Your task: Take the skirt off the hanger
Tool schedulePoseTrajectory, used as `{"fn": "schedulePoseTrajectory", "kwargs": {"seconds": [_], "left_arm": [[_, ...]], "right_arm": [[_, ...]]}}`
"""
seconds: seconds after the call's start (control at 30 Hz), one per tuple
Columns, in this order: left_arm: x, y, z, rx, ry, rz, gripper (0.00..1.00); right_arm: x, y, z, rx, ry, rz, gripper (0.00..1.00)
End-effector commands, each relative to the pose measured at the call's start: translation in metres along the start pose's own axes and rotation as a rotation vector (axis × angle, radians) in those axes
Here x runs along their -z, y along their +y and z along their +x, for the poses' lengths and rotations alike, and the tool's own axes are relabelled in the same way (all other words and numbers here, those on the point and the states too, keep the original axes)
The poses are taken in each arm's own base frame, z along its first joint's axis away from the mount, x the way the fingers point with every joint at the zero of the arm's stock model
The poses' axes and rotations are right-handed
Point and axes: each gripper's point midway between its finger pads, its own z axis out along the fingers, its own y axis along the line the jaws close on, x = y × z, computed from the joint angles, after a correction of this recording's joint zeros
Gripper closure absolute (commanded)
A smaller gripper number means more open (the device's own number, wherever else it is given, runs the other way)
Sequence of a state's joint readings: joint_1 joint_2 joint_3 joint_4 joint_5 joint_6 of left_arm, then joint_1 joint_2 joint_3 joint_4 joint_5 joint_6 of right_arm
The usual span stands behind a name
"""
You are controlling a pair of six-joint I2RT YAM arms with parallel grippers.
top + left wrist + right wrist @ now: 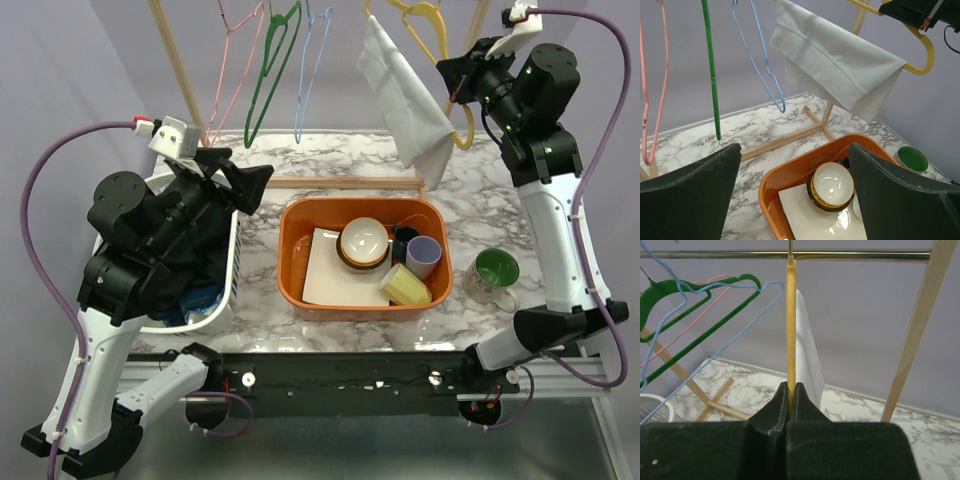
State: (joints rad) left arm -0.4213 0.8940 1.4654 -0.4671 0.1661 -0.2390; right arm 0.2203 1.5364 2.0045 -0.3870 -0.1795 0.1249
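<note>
A white skirt (405,95) hangs folded over the lower bar of a yellow hanger (425,25) on the rack's rail at the back right. My right gripper (458,80) is shut on that hanger; in the right wrist view its jaws (791,390) pinch the yellow hanger (791,330) edge-on, and the skirt (807,350) hangs just behind. My left gripper (245,180) is wide open and holds nothing. It is raised over the left side of the table and faces the skirt (840,65) and the hanger (920,45) from a distance.
Pink (235,60), green (272,70) and blue (312,60) hangers hang bare on the rail. An orange bin (295,260) holds a plate, a bowl and cups. A green mug (495,272) stands at its right. A white laundry basket (232,270) sits under my left arm. The rack's wooden base bar (340,182) crosses the table.
</note>
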Motion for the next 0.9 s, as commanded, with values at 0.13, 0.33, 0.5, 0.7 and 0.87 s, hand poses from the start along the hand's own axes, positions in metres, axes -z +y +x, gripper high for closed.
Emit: {"fn": "schedulePoseTrajectory", "kwargs": {"seconds": [0.13, 0.33, 0.5, 0.7, 0.87], "left_arm": [[0.007, -0.023, -0.009, 0.048, -0.015, 0.104, 0.01], [0.006, -0.033, -0.016, 0.061, -0.015, 0.153, 0.01], [0.007, -0.047, -0.022, 0.092, -0.011, 0.224, 0.01], [0.007, -0.067, -0.021, 0.162, -0.011, 0.335, 0.01], [0.003, -0.073, -0.019, 0.178, 0.010, 0.379, 0.01]], "right_arm": [[0.032, 0.016, -0.046, 0.030, -0.136, -0.050, 0.99], [0.059, 0.028, -0.026, -0.018, -0.079, -0.090, 0.99], [0.106, 0.053, -0.026, -0.047, -0.074, -0.180, 0.99], [0.149, 0.083, -0.021, -0.097, -0.062, -0.309, 0.99], [0.197, 0.117, -0.018, -0.154, -0.088, -0.472, 0.99]]}}
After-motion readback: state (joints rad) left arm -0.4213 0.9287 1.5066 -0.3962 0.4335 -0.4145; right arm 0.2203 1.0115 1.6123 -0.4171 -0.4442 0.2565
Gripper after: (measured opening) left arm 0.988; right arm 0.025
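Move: The white skirt, over the yellow hanger held in the right gripper, hangs some 10 cm ahead of that hand, 6 cm left and 9 cm below; the open left gripper it is being brought to lies about 20 cm back and 33 cm left. From the left hand the skirt is roughly 26 cm ahead, 26 cm right; the blue hanger 28 cm ahead, 9 cm right; the orange tub 14 cm ahead, 19 cm right, 38 cm below. The yellow hanger, with the skirt over it, is pulled away from the rail, still pinched near its right-hand end by the shut right fingers: the hand draws back about 18 cm, quickening, and turns some 15 degrees counter-clockwise. The left gripper, still wide open, shifts a few centimetres right, back and up while turning clockwise towards the skirt. ##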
